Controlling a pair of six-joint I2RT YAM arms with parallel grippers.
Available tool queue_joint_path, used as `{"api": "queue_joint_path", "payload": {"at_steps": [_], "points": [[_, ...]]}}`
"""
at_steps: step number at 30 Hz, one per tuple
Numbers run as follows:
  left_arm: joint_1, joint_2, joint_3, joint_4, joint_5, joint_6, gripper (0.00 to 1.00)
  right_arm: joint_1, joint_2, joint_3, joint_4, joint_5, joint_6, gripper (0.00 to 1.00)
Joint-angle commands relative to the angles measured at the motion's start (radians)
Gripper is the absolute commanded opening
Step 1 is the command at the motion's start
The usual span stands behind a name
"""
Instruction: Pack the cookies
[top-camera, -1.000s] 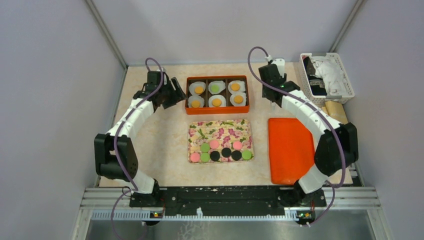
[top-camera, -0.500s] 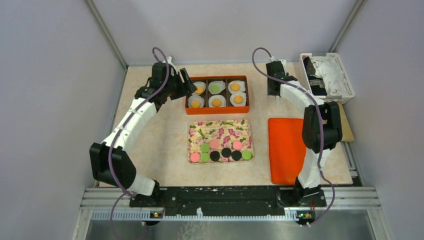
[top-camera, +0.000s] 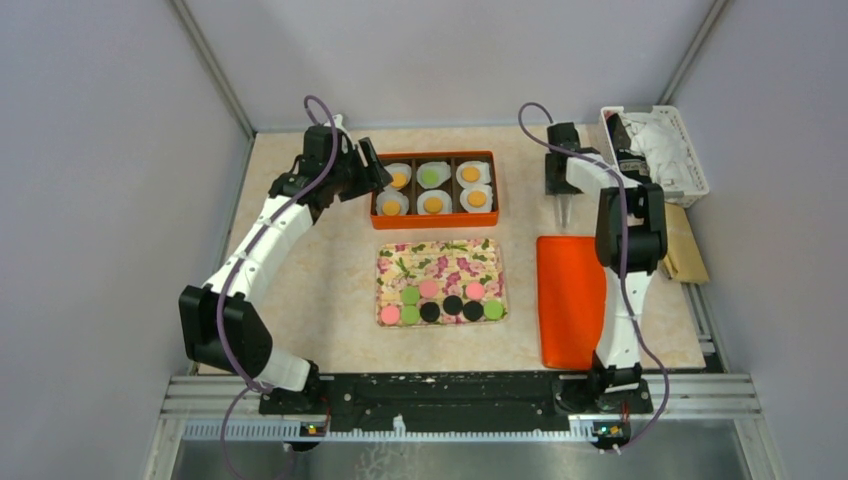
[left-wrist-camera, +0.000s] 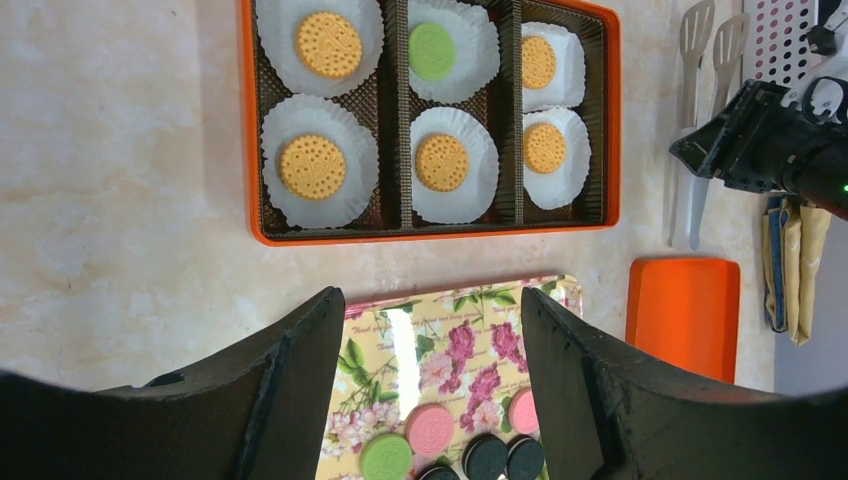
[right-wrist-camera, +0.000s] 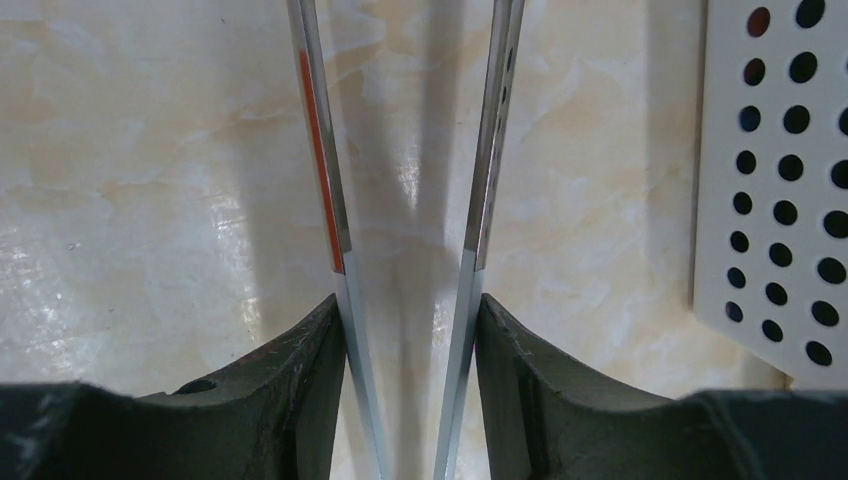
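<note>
Several cookies (top-camera: 440, 305) in pink, green and black lie in two rows on the near part of the floral tray (top-camera: 440, 258). In the left wrist view I see a pink one (left-wrist-camera: 430, 428) on that tray (left-wrist-camera: 470, 320). The orange box (top-camera: 434, 221) behind it holds orange cookies (left-wrist-camera: 312, 166) and one green cookie (left-wrist-camera: 432, 50) in white paper cups. My left gripper (top-camera: 372, 172) hovers open and empty at the box's left end (left-wrist-camera: 432, 300). My right gripper (top-camera: 560, 188) is shut on metal tongs (right-wrist-camera: 325, 150), which lie nearly flat along the table (right-wrist-camera: 408, 305).
An orange lid (top-camera: 570, 300) lies flat right of the floral tray. A white perforated basket (top-camera: 655, 155) stands at the back right, close to the tongs (right-wrist-camera: 780, 180). Folded cloth (top-camera: 685, 250) lies beside the right arm.
The left gripper rose a little at the box's left end, then held still. The right arm lowered the tongs close to the table.
</note>
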Motion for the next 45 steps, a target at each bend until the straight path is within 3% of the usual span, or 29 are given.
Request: {"api": "queue_joint_path", "payload": {"at_steps": [1,8,14,18,22,25,31,40,45], "points": [[-0.004,0.006,0.017,0.017,-0.007,0.011,0.72,-0.013,0.037,0.096,-0.026,-0.015,-0.012,0.46],[-0.007,0.008,0.014,0.017,-0.021,0.011,0.72,-0.024,0.113,0.198,-0.074,0.007,-0.002,0.46],[-0.008,0.013,0.000,0.020,-0.027,0.023,0.72,-0.026,0.115,0.179,-0.064,0.011,0.016,0.49],[-0.011,0.015,-0.010,0.024,-0.015,0.029,0.72,-0.026,0.103,0.176,-0.049,-0.007,0.019,0.54],[-0.014,0.000,-0.024,0.048,-0.003,0.047,0.72,-0.025,0.079,0.167,-0.036,-0.022,0.026,0.68],[-0.016,-0.016,-0.035,0.065,-0.006,0.052,0.73,-0.025,0.052,0.152,-0.016,-0.040,0.030,0.71],[-0.020,-0.027,-0.052,0.076,-0.003,0.053,0.73,-0.024,-0.037,0.119,0.022,-0.089,0.042,0.71],[-0.039,-0.012,-0.070,0.095,0.002,0.049,0.73,-0.018,-0.302,-0.084,0.113,-0.171,0.108,0.71],[-0.061,0.000,-0.077,0.097,0.000,0.044,0.73,0.044,-0.415,-0.175,0.020,-0.145,0.161,0.69]]}}
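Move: Almost directly under the right hand, which already holds the tongs low with their tips forward, is their resting place on the table, 3 cm ahead and about 2 cm below the hand. The white basket's middle is roughly 8 cm ahead and 23 cm to the right; the cookie box is level with the hand, some 31 cm to its left; the orange tray lies about 28 cm back and 1 cm left. From the left hand, that resting place is about 13 cm ahead, 43 cm right and 21 cm down. Sliding the tongs forward about 2.5 cm, low at the tabletop between the cookie box and the basket, the right hand stops and spreads its fingers from half open to wide, letting go of both handles. It then lifts about 11 cm clear, drawing back and a little left while its fingers tip upward. The left hand, empty and open, sinks about 2.5 cm beside the box. ##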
